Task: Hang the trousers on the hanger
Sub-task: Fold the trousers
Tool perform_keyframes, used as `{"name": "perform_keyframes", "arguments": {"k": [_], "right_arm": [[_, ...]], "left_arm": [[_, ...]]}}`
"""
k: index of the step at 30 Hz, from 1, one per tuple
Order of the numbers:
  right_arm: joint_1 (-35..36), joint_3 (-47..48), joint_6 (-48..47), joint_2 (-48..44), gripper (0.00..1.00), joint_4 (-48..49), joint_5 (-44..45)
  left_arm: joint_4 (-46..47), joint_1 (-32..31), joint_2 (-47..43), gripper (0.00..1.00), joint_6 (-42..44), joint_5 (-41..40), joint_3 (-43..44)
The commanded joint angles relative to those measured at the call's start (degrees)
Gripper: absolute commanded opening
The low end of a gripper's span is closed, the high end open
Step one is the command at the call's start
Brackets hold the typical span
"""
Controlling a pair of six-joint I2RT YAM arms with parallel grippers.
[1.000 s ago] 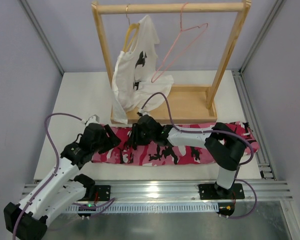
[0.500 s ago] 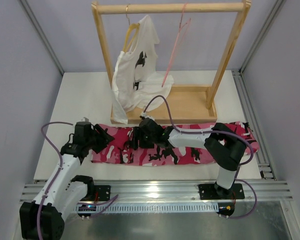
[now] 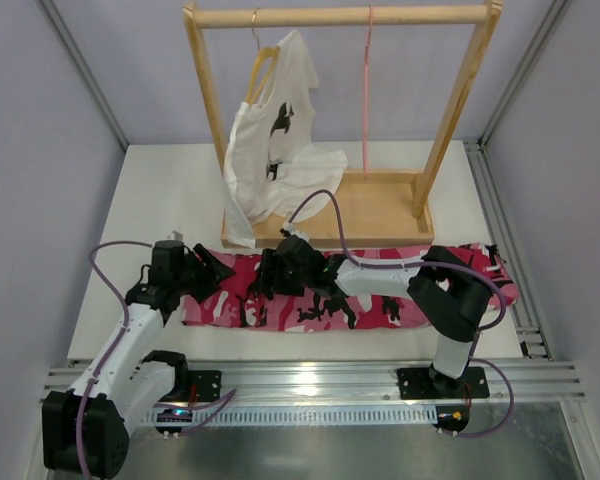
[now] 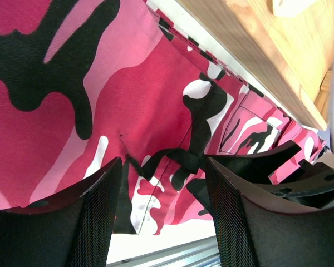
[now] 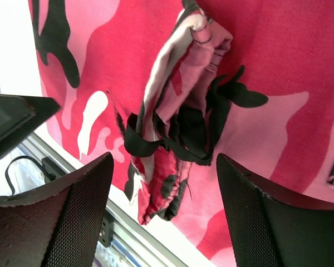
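The trousers [image 3: 380,290], in pink, white and black camouflage, lie flat across the near part of the table. The hanger [image 3: 366,90], thin pink wire, hangs edge-on from the rack's top rod. My left gripper [image 3: 212,266] is over the trousers' left end, open with nothing between its fingers; below it is printed cloth [image 4: 128,100]. My right gripper [image 3: 265,280] stands just to its right, also open. A bunched fold with a black strap [image 5: 183,128] lies between its fingers, touching neither. In the wrist views my left gripper [image 4: 164,167] and right gripper [image 5: 164,161] both show wide gaps.
A wooden rack [image 3: 460,110] stands at the back on a wooden base tray [image 3: 380,205]. A white T-shirt with a black print [image 3: 270,140] hangs on a wooden hanger at the rack's left. An aluminium rail [image 3: 310,380] runs along the near edge.
The right gripper's jaws have spread apart over the bunched fold. The left arm has turned its gripper a little. The pink hanger has swung round to edge-on.
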Motion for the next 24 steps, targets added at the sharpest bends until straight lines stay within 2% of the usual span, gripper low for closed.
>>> {"name": "perform_keyframes", "arguments": {"k": [1, 4, 10, 14, 18, 22, 24], "right_arm": [[0.4, 2.0, 1.4, 0.9, 0.77, 3.4, 1.8], [0.4, 3.1, 1.3, 2.4, 0.77, 2.3, 1.9], [1.0, 3.7, 1.7, 4.9, 0.74, 2.7, 3.9], [1.3, 3.5, 1.3, 5.3, 0.65, 1.4, 5.3], [1.3, 1.4, 1.4, 4.3, 0.46, 1.7, 6.5], [1.3, 1.7, 0.8, 4.6, 0.35, 1.9, 5.6], [1.4, 1.7, 0.9, 5.4, 0.35, 2.6, 4.6]], "left_arm": [[6.2, 0.4, 1.4, 0.62, -2.2, 3.3, -2.7], [8.5, 0.4, 1.4, 0.62, -4.0, 3.7, -4.4], [7.2, 0.4, 1.8, 0.62, -3.8, 1.2, -4.5], [6.8, 0.4, -0.1, 0.63, -5.4, -1.6, -6.5], [6.7, 0.3, -0.1, 0.65, -6.3, -2.8, -7.6], [6.3, 0.4, 1.4, 0.64, -6.1, -3.7, -7.0], [6.4, 0.4, 1.3, 0.64, -6.1, -4.0, -6.7]]}}
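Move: The small raised fold in the trousers lies just about straight under the right hand's open fingers, 3 cm down and maybe 1 cm ahead. From that hand the rack base's near left corner is about 8 cm ahead and 8 cm to the left. For the left hand the same fold is some 8 cm to the right, 1 cm back and 7 cm lower; the trousers' left end is about 8 cm to its left, 1 cm back. Down by not quite 3 cm, the right hand sinks over the raised fold with its fingers apart, then shuts them to about half that gap and pinches the cloth between the pads. The left hand also lowers, about 4 cm and a little back, in two stages, tilting slightly; its fingers stay open above the flat cloth left of the fold, coming close to it. ##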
